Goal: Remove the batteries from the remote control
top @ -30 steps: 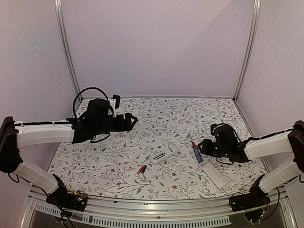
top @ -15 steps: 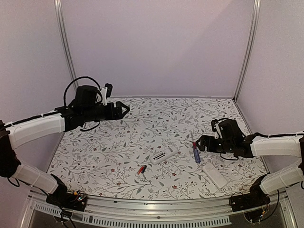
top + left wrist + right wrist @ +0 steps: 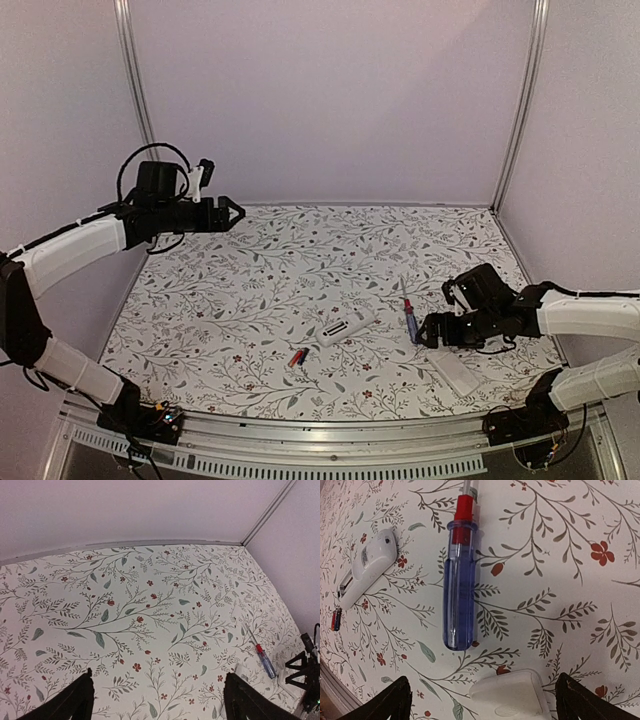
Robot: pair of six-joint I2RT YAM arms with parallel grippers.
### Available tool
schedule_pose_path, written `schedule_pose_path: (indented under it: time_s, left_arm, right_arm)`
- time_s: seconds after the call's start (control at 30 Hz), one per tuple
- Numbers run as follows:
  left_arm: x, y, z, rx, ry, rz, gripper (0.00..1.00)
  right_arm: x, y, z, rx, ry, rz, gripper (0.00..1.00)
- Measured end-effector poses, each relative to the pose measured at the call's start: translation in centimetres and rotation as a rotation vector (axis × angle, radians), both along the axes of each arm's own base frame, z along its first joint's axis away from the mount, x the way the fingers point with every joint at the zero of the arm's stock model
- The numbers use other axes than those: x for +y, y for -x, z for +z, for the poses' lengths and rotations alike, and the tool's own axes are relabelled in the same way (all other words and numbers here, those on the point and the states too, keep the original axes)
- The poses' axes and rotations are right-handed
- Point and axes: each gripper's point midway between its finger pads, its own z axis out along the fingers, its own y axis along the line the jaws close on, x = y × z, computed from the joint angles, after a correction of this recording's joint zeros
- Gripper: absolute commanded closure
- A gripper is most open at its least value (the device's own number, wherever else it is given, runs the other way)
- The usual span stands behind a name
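The white remote control (image 3: 346,326) lies mid-table with its recess up; it also shows in the right wrist view (image 3: 367,565). The batteries (image 3: 297,357) lie on the cloth just left of it, seen small in the right wrist view (image 3: 336,620). My right gripper (image 3: 428,332) is open and empty, low over the table beside the screwdriver (image 3: 458,580) and above the end of a white plate (image 3: 512,697). My left gripper (image 3: 236,213) is open and empty, raised high at the far left, far from the remote.
The red-and-blue screwdriver (image 3: 411,318) lies right of the remote. The flat white plate (image 3: 452,369) lies near the front right. Floral cloth (image 3: 250,290) covers the table. Walls and metal posts (image 3: 515,110) close the back and sides.
My left arm has lifted and swung back to the far left. My right gripper has moved a little forward and down toward the white plate. The remote, batteries and screwdriver have not moved.
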Motion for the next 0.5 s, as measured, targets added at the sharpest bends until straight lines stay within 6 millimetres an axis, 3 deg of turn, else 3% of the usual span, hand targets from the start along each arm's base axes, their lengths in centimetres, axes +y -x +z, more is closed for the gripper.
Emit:
schedule_pose_path:
  time_s: [0.27,0.5]
  left_arm:
    - [0.3,0.3,-0.2,0.019,0.019,-0.025,0.10]
    - [0.3,0.7,0.6,0.001,0.027,-0.031,0.10]
  right_arm:
    - [-0.7,3.6,-1.2,0.105,0.023,-0.012,0.01]
    - [-0.6,5.2,-1.6,0.148,0.044,0.004,0.05]
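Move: The white cover's middle lies about 7 cm back and 6 cm to the right of the open right hand, some 2 cm below it; its far end is only a few centimetres from the fingers. The screwdriver's middle is roughly 8 cm ahead and 2 cm left of that hand, and the remote control 3 cm ahead and 19 cm left. From the left hand the cover is about 25 cm back, 53 cm right and 21 cm lower. Its right finger seems to come against the right-hand long edge of the white cover as the right hand, fingers wide open, draws back about 5 cm from the screwdriver over the cover's far end, sinking some 1.5 cm and slowing. The fingertips tilt slightly back towards the base, by under 10 degrees; nothing is gripped. ##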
